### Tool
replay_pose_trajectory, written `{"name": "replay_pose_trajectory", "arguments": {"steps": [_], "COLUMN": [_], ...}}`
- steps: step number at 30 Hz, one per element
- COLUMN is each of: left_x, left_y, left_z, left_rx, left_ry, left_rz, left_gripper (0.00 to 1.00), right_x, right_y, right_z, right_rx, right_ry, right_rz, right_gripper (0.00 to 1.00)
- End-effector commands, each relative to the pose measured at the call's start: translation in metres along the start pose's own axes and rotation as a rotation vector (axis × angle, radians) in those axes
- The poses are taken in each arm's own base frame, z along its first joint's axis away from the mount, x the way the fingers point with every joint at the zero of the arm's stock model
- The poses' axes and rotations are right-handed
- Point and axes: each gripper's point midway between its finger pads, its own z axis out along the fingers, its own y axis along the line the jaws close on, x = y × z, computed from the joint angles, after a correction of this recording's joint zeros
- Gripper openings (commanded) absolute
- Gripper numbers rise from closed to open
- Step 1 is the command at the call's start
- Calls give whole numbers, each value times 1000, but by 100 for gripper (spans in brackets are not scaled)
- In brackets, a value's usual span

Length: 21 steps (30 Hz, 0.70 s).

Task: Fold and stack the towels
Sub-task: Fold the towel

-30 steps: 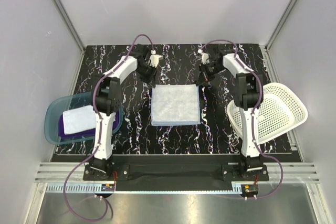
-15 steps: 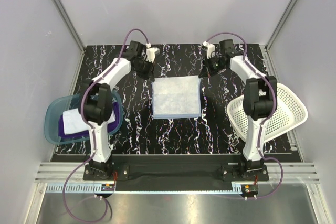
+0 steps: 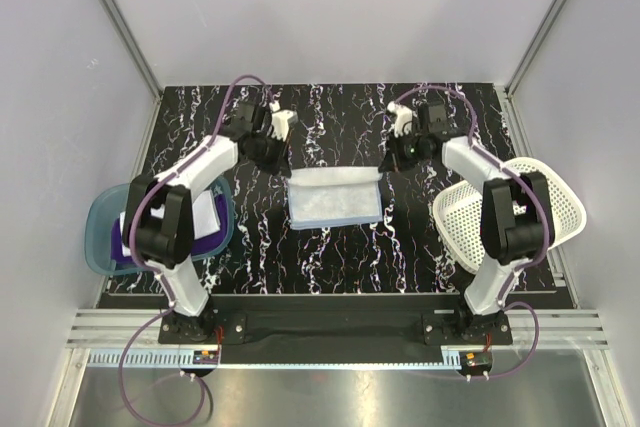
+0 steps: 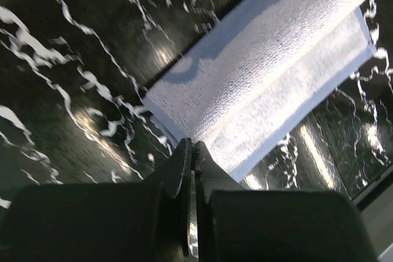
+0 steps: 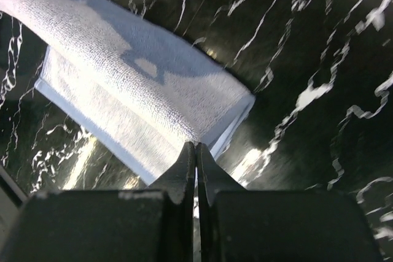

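A light blue towel (image 3: 335, 202) lies in the middle of the black marbled table, its far edge lifted and curled over towards the near edge. My left gripper (image 3: 289, 173) is shut on its far left corner, seen in the left wrist view (image 4: 192, 145) with the towel (image 4: 276, 65) hanging from the tips. My right gripper (image 3: 383, 168) is shut on the far right corner, seen in the right wrist view (image 5: 196, 146) with the towel (image 5: 123, 84). A white towel (image 3: 207, 209) lies on a purple towel (image 3: 208, 244) in the tub at the left.
A translucent teal tub (image 3: 100, 242) stands at the left table edge, partly hidden by my left arm. A white perforated basket (image 3: 555, 209) sits tilted at the right edge. Grey walls close in the far side and both sides.
Both grippers have closed on the towel's far corners and drawn them up and towards the near side. The towel now looks shorter, with its far half folding over.
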Motion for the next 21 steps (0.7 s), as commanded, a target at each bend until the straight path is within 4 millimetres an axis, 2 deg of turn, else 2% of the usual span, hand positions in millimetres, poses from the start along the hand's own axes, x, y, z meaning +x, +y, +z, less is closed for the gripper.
{"name": "replay_pose_trajectory", "arguments": {"steps": [1, 2, 3, 5, 6, 8, 10, 14, 15, 17, 18, 20, 21], "left_x": [5, 8, 21, 33, 42, 55, 71, 98, 102, 113, 110, 110, 104], "left_y": [-15, -16, -16, -22, -23, -30, -36, -44, -45, -43, -43, -42, -40], "left_z": [-10, -10, -8, -5, -3, 0, 3, 1, -3, -8, -14, -19, -24], "left_rx": [13, 17, 22, 32, 36, 43, 49, 30, -3, -47, -66, -116, -146], "left_ry": [-49, -59, -38, -2, 22, 56, 97, 159, 163, 189, 171, 157, 130], "left_rz": [5, -1, -13, -18, -25, -65, -74, -91, -76, -90, -83, -103, -113], "left_gripper": [0, 0, 0, 0, 0, 0, 2, 9, 10, 24, 32, 43, 44], "right_x": [-3, 0, 11, 18, 29, 36, 51, 80, 85, 95, 94, 88, 83], "right_y": [6, 9, 10, 15, 16, 18, 23, 35, 41, 50, 52, 60, 63], "right_z": [-10, -11, -10, -11, -9, -10, -8, -5, -5, -9, -11, -19, -21], "right_rx": [91, 96, 99, 102, 102, 111, 102, 92, 87, 82, 85, 79, 76], "right_ry": [-62, -62, -44, -41, -25, -20, 13, 115, 138, 183, 188, 170, 156], "right_rz": [15, 22, 52, 66, 85, 92, 146, 204, 220, 250, 264, 302, 310], "right_gripper": [0, 0, 0, 0, 0, 0, 1, 13, 26, 35, 41, 42, 43]}}
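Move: I hold the towel's far edge stretched between both hands. My left hand is taking its end to the towel's near left corner, about 9 cm back, straight below by some 8 cm; my right is taking its end to the near right corner, also about 9 cm back and 8 cm down. The blue tub stands roughly 26 cm left and 8 cm back of my left hand, the white basket some 27 cm right and 8 cm back of my right. With both hands I carry the pinched edge back towards my bases and down over the lying half, about 12 cm with my left and 10 with my right, sinking some 5 cm. My fingers tip roughly 15 degrees further down, and over the last part they open not quite halfway and let go of both towel corners at the near edge, still drawing back. ##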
